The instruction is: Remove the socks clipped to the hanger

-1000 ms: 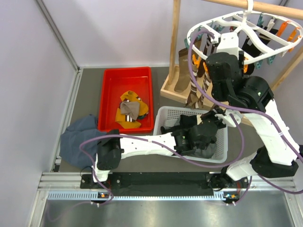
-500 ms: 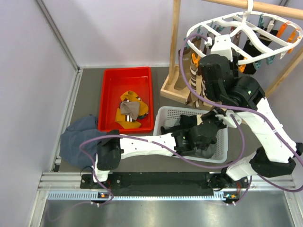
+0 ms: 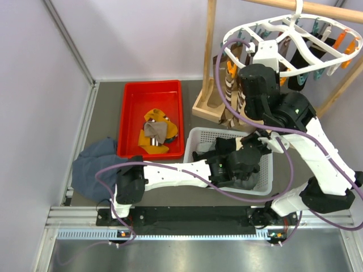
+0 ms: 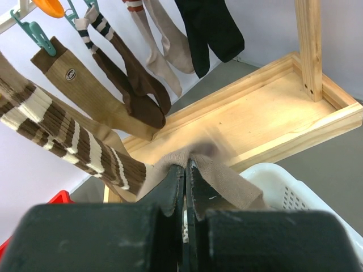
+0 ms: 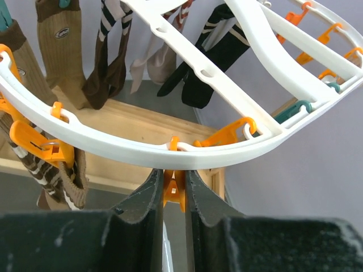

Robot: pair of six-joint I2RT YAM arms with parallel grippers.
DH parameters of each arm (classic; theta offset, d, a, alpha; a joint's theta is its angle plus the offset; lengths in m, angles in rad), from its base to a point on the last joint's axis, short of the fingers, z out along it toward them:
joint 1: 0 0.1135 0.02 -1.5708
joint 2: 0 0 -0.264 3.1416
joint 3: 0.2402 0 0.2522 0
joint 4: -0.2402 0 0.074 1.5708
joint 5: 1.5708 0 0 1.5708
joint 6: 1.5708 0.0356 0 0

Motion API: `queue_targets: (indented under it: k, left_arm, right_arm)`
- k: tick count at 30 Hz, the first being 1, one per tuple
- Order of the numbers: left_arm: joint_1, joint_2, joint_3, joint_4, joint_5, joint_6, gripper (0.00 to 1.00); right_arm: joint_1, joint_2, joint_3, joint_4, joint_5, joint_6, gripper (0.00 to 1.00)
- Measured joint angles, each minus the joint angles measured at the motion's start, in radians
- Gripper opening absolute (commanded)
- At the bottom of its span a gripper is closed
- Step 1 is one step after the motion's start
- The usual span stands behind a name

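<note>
The white oval hanger (image 3: 311, 52) hangs from a wooden pole at the upper right, and its rim (image 5: 113, 144) crosses the right wrist view. My right gripper (image 5: 174, 190) sits just under that rim, shut on an orange clip (image 5: 172, 192). Several socks stay clipped: a brown-white striped one (image 4: 68, 141), a dark brown one (image 4: 133, 93), a black one (image 4: 210, 34) and a mustard-brown one (image 4: 71, 76). Over the white basket (image 4: 306, 192), my left gripper (image 4: 186, 165) is shut on a tan sock (image 4: 227, 178) that drapes over its tips.
A red tray (image 3: 131, 107) holds yellow and grey cloth (image 3: 156, 130). The white basket (image 3: 193, 141) holds dark clothes beneath my left arm. A blue-grey garment (image 3: 93, 164) lies at the left. The wooden rack's base (image 3: 205, 105) and upright pole (image 3: 210, 39) stand behind the basket.
My right gripper has closed onto the orange clip under the hanger rim. The hanger has swung a little. My left arm has stayed still.
</note>
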Motion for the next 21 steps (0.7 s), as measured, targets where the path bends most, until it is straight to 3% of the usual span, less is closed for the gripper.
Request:
queue_targets:
  k: [9, 14, 21]
  left_arm:
    - [0.003, 0.0, -0.006, 0.01, -0.014, -0.019, 0.0]
    - [0.025, -0.023, -0.088, 0.003, -0.009, -0.089, 0.0]
    - [0.137, -0.192, -0.274, -0.063, 0.019, -0.259, 0.0]
  right_arm:
    - [-0.011, -0.011, -0.01, 0.038, -0.034, -0.018, 0.04]
    - [-0.025, -0.031, -0.01, 0.036, -0.107, 0.001, 0.35]
    - [-0.032, -0.116, -0.041, 0.038, -0.259, 0.027, 0.56]
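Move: The left hand already has the beige sock; the red tray it is bound for lies about 36 cm to its left, 16 cm ahead and 30 cm below. Striped brown socks hang some 7 cm left, 6 cm ahead and 6 cm above it; the white basket is about 7 cm left and 27 cm down, level fore and aft. For the right hand, the orange clip sits right between its fingertips, with the striped socks' clip 7 cm left and 2 cm farther out. Down about 4 cm, then swinging left some 8 cm and forward 5 cm, the left hand keeps its pinch on the beige sock and draws it away beneath the striped socks, towards the red tray. The right hand first keeps squeezing the orange clip, then spreads its fingers and lets go, easing back about a centimetre and turning roughly 10 degrees counter-clockwise. ##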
